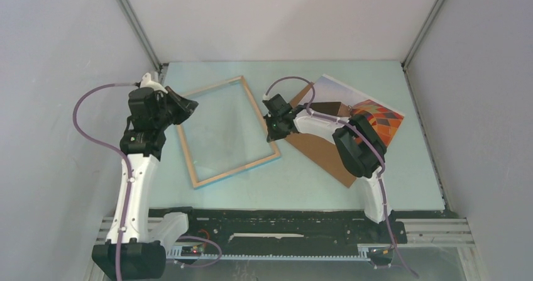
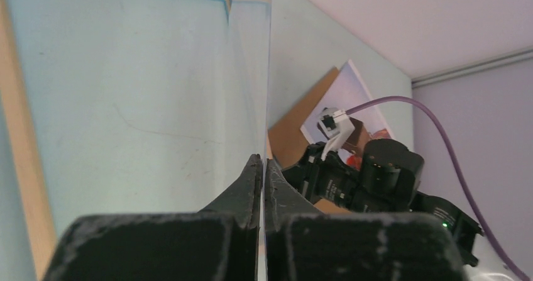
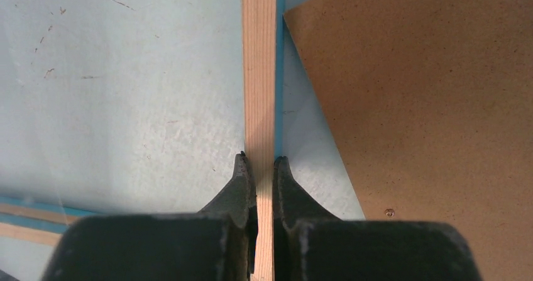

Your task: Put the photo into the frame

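The frame [image 1: 237,171] lies on the table left of centre, its light wood side up. My right gripper [image 1: 274,130] is shut on its right rail [image 3: 259,73], one finger on each side of the wood [image 3: 259,163]. At the frame's far left corner my left gripper [image 1: 187,105] is shut on the edge of a thin clear pane [image 1: 220,130], which runs straight up from the closed jaws [image 2: 263,163]. The photo [image 1: 371,112], with its orange-red balloon, lies at the back right, partly under my right arm and overlapping the brown backing board [image 1: 322,150].
The backing board [image 3: 427,105] lies close to the frame's right rail, with one corner reaching it and a wedge of table between them. Grey walls close in the table on the left, back and right. The black arm rail [image 1: 283,227] runs along the near edge.
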Controlling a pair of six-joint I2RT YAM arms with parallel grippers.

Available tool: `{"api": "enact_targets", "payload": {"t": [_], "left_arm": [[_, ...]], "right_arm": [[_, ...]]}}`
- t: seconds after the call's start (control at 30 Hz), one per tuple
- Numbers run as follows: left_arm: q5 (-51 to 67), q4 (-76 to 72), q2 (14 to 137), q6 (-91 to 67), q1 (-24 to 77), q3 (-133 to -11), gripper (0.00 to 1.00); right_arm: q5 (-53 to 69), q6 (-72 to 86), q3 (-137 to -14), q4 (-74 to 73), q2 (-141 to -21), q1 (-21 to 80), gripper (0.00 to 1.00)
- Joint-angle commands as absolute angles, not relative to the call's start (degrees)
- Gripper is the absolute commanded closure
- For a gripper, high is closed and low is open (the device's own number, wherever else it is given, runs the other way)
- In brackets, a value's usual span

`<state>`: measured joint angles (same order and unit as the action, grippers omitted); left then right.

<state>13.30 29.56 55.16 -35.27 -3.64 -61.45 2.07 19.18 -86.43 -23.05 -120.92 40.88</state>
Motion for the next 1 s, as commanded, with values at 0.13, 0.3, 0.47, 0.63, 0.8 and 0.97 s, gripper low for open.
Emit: {"api": "enact_targets", "payload": {"t": [0.13,0.3,0.47,0.63,0.8,0.97], "left_arm": [[18.5,21.7,57.0,-41.8,-4.4,-62.0,1.00],[18.3,16.3,56.5,-47.9,-6.4,-57.7,1.00],[20.0,11.6,58.8,-51.2,-8.5,-56.1,1.00],[21.0,9.2,59.9,-51.3,-9.2,-56.1,1.00],[22.0,3.0,60.2,-54.5,-9.7,-51.0,1.00],[25.2,-6.8,58.8,-55.1,-11.4,-43.9,1.00]], "right_arm": [[9.8,22.1,-81.3,-21.6,-118.7,38.4,1.00],[13.8,24.0,-78.7,-18.4,-118.6,36.4,1.00],[13.7,24.7,-76.5,-16.3,-116.7,35.9,1.00],[12.2,26.3,-76.1,-14.2,-115.2,38.1,1.00],[4.8,29.8,-76.1,-14.3,-114.5,39.7,1.00],[4.6,29.5,-76.1,-14.1,-115.2,39.6,0.93]]}}
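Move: The left hand, fingers shut on the clear sheet, is high over the frame; the frame's middle lies about 6 cm ahead, 5 cm to its right and some 28 cm below. The right hand is at table height on the frame's right rail, the frame's middle about 16 cm to its left and 3 cm ahead. From the right hand, the brown board's middle is some 19 cm right and 1 cm ahead, the photo's about 24 cm right and 6 cm ahead. The right fingers keep their pinch on the frame's right rail, nearly in place, the hand rolling its left side up about 10 degrees and turning slightly clockwise. The left hand keeps hold of the clear sheet and carries it about 5 cm forward over the frame, swaying a little right then left and dipping at the very end, while its left side rolls down some 20 degrees. ##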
